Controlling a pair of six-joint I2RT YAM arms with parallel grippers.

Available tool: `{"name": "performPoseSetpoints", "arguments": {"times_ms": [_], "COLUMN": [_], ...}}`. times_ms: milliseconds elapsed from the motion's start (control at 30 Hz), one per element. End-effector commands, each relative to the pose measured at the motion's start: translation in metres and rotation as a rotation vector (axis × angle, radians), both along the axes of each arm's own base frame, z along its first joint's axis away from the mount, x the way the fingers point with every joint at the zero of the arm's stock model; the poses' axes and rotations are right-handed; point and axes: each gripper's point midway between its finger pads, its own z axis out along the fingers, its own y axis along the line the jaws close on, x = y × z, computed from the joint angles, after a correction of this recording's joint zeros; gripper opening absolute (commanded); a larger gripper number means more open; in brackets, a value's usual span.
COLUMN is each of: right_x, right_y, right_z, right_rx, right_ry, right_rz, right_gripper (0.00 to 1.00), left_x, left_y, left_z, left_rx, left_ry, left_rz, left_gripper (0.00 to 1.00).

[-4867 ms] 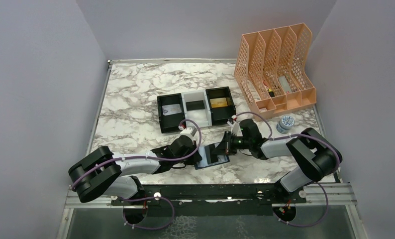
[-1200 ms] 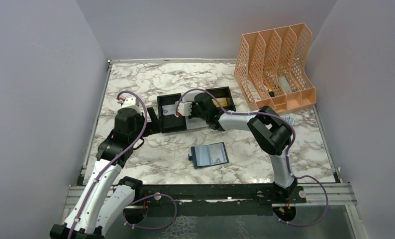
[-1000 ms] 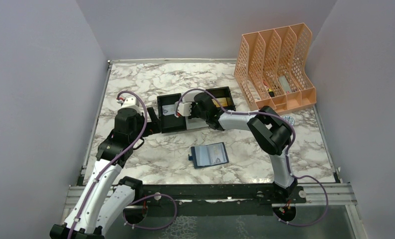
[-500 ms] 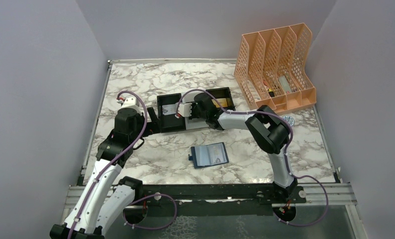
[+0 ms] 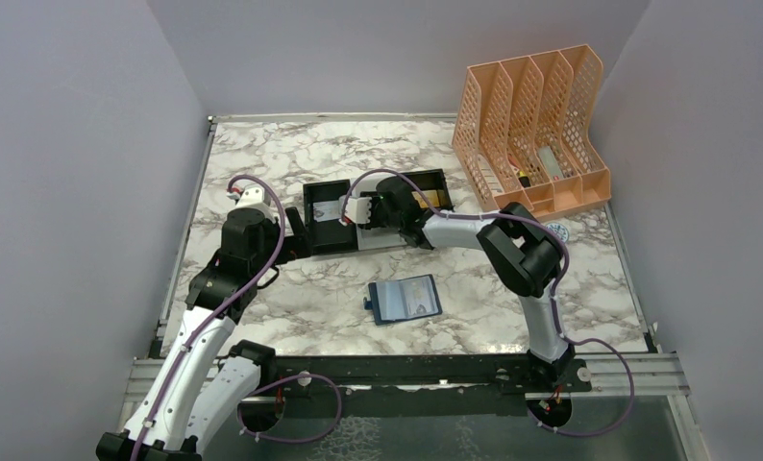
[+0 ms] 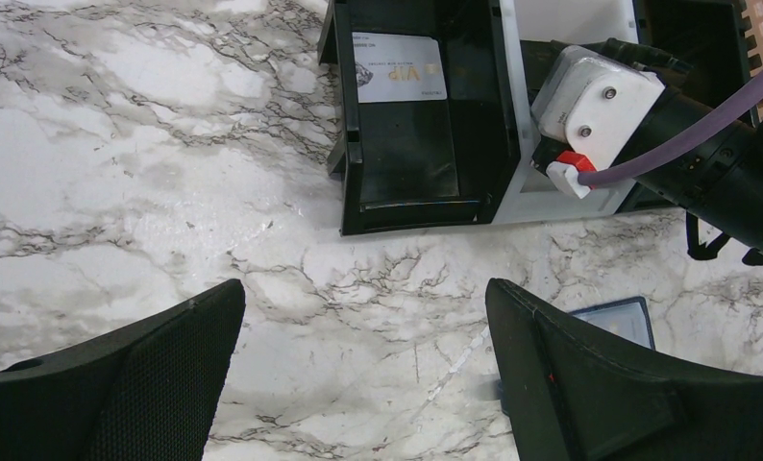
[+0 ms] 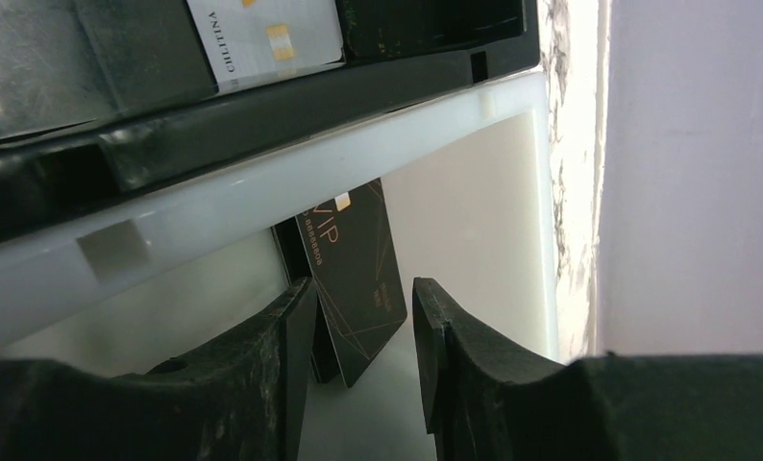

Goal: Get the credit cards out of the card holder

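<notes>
The navy card holder lies open on the marble, apart from both arms; a corner of it shows by my left gripper's right finger. My right gripper reaches into the tray's white middle compartment. Its jaws stand apart around the dark credit card, which leans by the left finger with a gap to the right one. A silver card lies in the black left compartment. A gold card shows in the right one. My left gripper hangs wide open and empty over bare marble.
The black-and-white three-compartment tray sits mid-table. A tall peach file rack stands at the back right, with a small round tin in front of it. Grey walls enclose the table on three sides.
My right jaws have parted from shut, loosening their hold on the dark card inside the white compartment. The left arm has risen, and the card holder has stayed put.
</notes>
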Motion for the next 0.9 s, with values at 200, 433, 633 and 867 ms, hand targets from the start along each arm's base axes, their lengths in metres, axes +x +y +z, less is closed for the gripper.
{"name": "performPoseSetpoints", "arguments": {"times_ms": [200,433,633,867], "right_x": [0.002,0.006,-0.009,-0.062], "right_y": [0.005,0.009,-0.006,-0.079], "right_z": [0.022,0.054,0.141,0.145], "right_rx": [0.051,0.174,0.537,0.998], "right_ry": [0.024,0.006,-0.027,0.289], "right_rz": [0.008,-0.041,-0.161,-0.621], "right_gripper": [0.44,0.44,0.47,0.7], "left_x": [0.0,0.0,-0.001,-0.003], "left_y": [-0.002,-0.003,-0.004,-0.018], "left_z": [-0.001,-0.001,0.0,0.004], "left_rx": [-0.002,-0.002,-0.008,-0.043], "left_ry": [-0.005,-0.005,-0.013,-0.035], "left_rz": [-0.024,-0.026,-0.033,-0.116], "left_gripper": [0.99,0.99,0.99,0.99]}}
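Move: The black VIP card lies in the white middle tray just beyond my parted right fingertips, about 2 cm ahead and 3 cm down. The white VIP card is level with my right hand and some 11 cm to its left, the gold card about 3 cm ahead and 11 cm to its right, both roughly 3 cm down; the open card holder is some 22 cm back and 6 cm right. From my left hand the black card is about 19 cm ahead, 21 cm right and well below. With my right fingers already clear of a grip, I dip them barely half a centimetre over the black card and bring them back up, then pull quickly up out of the white tray, about 15 cm, easing back and to the right some 4 cm each. On the way I roll the hand's left side up by nearly 40 degrees, swing it clockwise so the fingers come closer to level, and spread them wider. ##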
